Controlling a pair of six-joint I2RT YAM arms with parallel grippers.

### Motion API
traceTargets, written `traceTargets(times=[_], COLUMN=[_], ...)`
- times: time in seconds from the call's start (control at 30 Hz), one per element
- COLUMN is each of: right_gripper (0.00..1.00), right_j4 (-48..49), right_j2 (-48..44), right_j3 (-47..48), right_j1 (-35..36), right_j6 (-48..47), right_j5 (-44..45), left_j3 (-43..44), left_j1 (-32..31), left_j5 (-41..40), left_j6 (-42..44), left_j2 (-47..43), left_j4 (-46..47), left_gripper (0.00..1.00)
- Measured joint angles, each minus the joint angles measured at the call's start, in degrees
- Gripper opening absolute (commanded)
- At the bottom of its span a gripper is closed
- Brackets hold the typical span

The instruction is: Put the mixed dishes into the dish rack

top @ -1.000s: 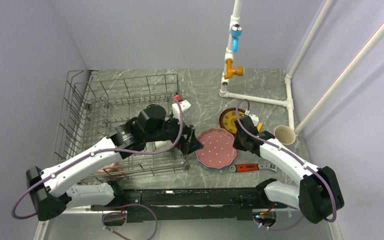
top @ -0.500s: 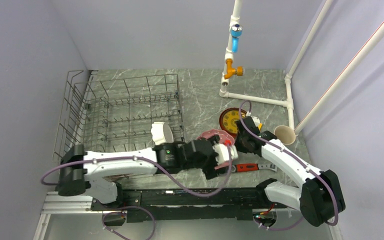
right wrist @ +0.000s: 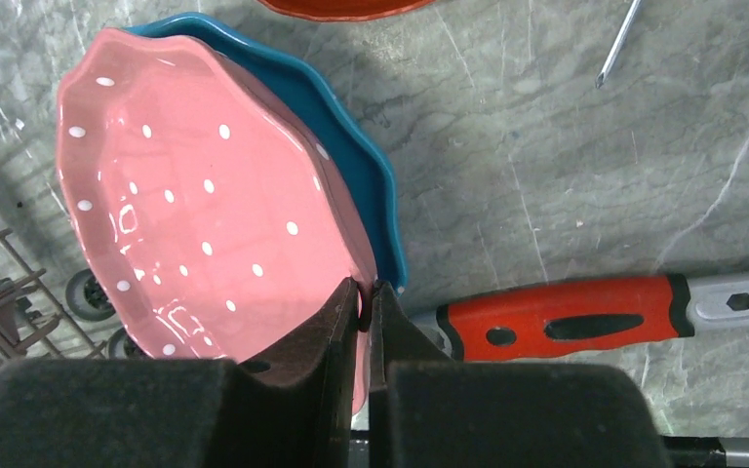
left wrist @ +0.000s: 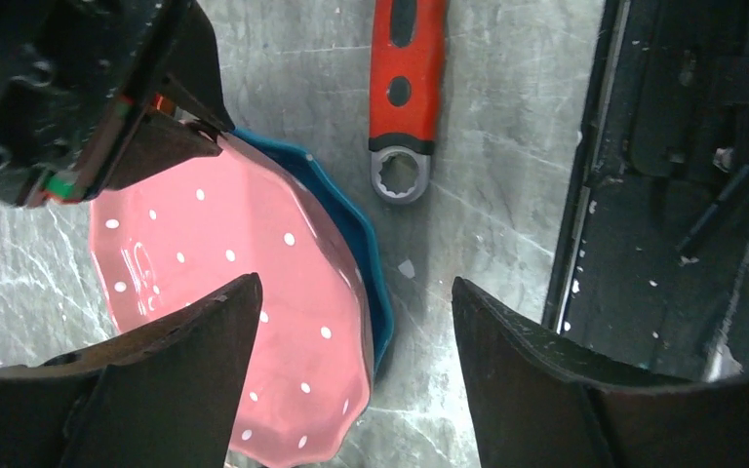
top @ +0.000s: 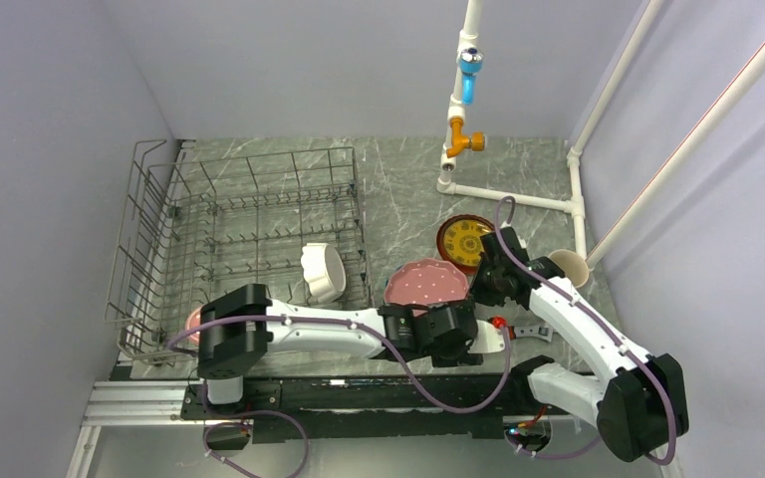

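The pink scalloped plate [top: 420, 283] lies tilted on the blue plate [left wrist: 369, 255], right of the dish rack [top: 155, 261]. My right gripper [right wrist: 364, 290] is shut on the pink plate's [right wrist: 195, 195] rim, with the blue plate [right wrist: 356, 146] beneath. My left gripper [left wrist: 356, 288] hovers open over the pink plate's [left wrist: 224, 283] near edge, one finger on either side of the rim, not touching it. In the rack a white scalloped bowl [top: 322, 271] stands on edge and a pink mug [top: 194, 321] peeks out at the near left. The red-brown plate [top: 463, 239] and cream cup [top: 568, 267] sit on the table.
A red-handled wrench [left wrist: 405, 88] lies just right of the plates, near the table's front rail. A screwdriver shaft [right wrist: 619, 44] shows by the red-brown plate. White pipework [top: 510, 195] with a blue and orange valve stands at the back right.
My left arm has moved right and down to the pink plate's near edge; its jaws narrowed a little. The right gripper stays on the pink plate.
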Motion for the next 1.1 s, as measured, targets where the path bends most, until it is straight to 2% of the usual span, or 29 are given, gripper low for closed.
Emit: traceTargets(times=[0.13,0.27,0.4,0.73,0.9,0.97,1.1], right_gripper=[0.00,0.00,0.00,0.00,0.00,0.00,0.00], right_j4=[-1.0,-1.0,-1.0,-1.1,-1.0,-1.1,-1.9], right_j2=[-0.3,-0.4,-0.4,-0.4,-0.4,-0.4,-0.4], right_j3=[0.7,0.9,0.9,1.1,1.4,1.6,1.7], right_j1=[-0.7,-1.3,-1.5,-1.7,-2.0,-2.1,-2.5], right_j6=[0.5,1.1,1.8,2.3,2.7,2.8,2.7], right_j5=[-1.6,-3.1,-4.9,-6.1,-7.0,-7.2,-6.8], left_j3=[2.5,3.2,5.2,8.0,9.0,9.1,9.1], left_j1=[-0.8,-1.6,-2.9,-4.6,-5.0,-5.1,-5.1], left_j5=[-4.0,-8.7,-15.5,-29.0,-32.7,-33.6,-35.6], left_j6=[0.0,0.5,2.4,8.9,11.8,12.8,12.5], left_j2=[3.8,6.3,9.9,15.8,17.4,17.8,17.9], left_j4=[-0.7,-0.5,-0.5,-0.1,0.0,0.3,0.6], left_gripper=[0.70,0.62,0.56,0.49,0.46,0.41,0.11])
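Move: The pink polka-dot plate's middle lies about 11 cm ahead of the left hand, 4 cm to its left and 7 cm below. The blue plate sits right beneath it, some 3 cm lower; the wrench's middle is 2 cm ahead of the left hand, 13 cm right and 10 cm down. From the right hand, already pinching the raised right-hand rim, the pink plate's middle is roughly 9 cm left, 2 cm ahead and 3 cm down. Closing on the near rim of the raised pink plate, the left fingers come in to pinch it as the hand goes forward about 5 cm and sinks 3–4 cm early on. Its wrist turns some 40 degrees, swinging the down-slanted fingers from pointing mostly right to mostly forward. The right hand keeps its pinch on the right rim, easing about 1 cm left and up with a slight roll. ##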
